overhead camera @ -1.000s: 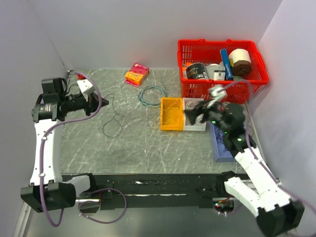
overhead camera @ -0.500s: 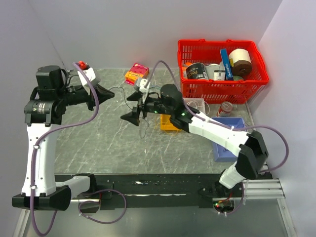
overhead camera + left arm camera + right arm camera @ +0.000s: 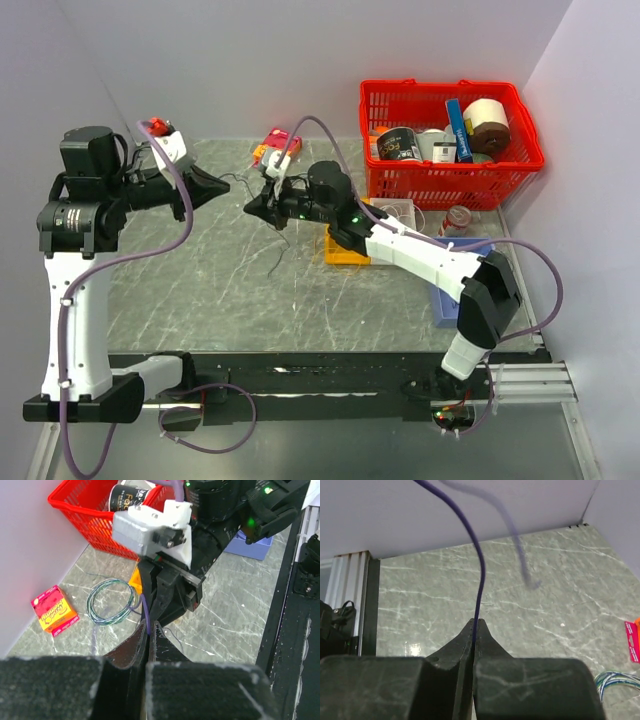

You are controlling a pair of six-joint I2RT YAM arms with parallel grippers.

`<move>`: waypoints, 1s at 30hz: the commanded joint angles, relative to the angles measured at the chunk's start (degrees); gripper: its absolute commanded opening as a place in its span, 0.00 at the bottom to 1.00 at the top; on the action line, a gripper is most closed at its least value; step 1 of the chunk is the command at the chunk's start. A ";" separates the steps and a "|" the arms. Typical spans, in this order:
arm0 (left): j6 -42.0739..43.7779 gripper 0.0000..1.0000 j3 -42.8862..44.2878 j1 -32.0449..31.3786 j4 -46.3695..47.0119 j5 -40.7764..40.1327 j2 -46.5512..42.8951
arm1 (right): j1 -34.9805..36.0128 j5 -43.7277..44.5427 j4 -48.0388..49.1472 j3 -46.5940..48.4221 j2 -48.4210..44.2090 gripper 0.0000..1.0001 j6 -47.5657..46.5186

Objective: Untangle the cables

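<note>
A thin dark purple cable strand (image 3: 146, 611) is held in the air between both grippers. My left gripper (image 3: 149, 626) is shut on it, and the strand runs up from its tips toward the right gripper's body (image 3: 170, 585) close ahead. My right gripper (image 3: 475, 623) is shut on the same strand (image 3: 479, 565), which rises from its tips; a blurred loose end (image 3: 520, 555) hangs beside it. From the top, the left gripper (image 3: 226, 185) and right gripper (image 3: 256, 205) are nearly tip to tip above the table's back left, and a loose tail (image 3: 281, 255) dangles below.
A blue-green wire coil (image 3: 111, 601) and a pink-orange box (image 3: 54, 610) lie by the back wall. A red basket (image 3: 450, 95) of goods stands at the back right. A yellow tray (image 3: 345, 248), a can (image 3: 458, 218) and a blue tray (image 3: 447, 305) lie right of centre.
The right arm swung from the right side across to the left gripper and took the strand. The left arm rose. The dark cable has left the table surface.
</note>
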 commanded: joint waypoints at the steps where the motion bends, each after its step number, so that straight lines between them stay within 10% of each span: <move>1: -3.08 0.01 -0.23 -0.15 3.32 -5.35 -0.40 | -1.44 2.08 0.40 -0.85 -5.55 0.00 0.48; 5: -3.80 0.13 -8.81 -0.15 8.26 -16.09 -0.84 | -4.69 8.84 -8.63 -0.50 -12.32 0.00 1.97; 12: 0.43 0.91 -21.67 -0.24 11.07 -18.04 -0.58 | -19.27 11.75 -21.63 0.11 -26.82 0.00 8.30; 30: -6.16 0.96 -42.07 -0.24 32.52 -22.87 4.16 | -55.49 37.50 -39.16 -18.24 -51.01 0.00 13.75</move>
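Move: Both hands start shut on the dark cable. The blue box lies about 50 cm right of the right hand, 4 cm farther out and 30 cm below; the white tray is some 31 cm right and 17 cm ahead, and the jar 46 cm right and 20 cm ahead, both equally low. From the left hand the blue box is roughly 53 cm right, 9 cm ahead and 41 cm down. Right hand swings the pinched cable about 48 cm right towards the blue box; left lets go, sinks 24 cm. ##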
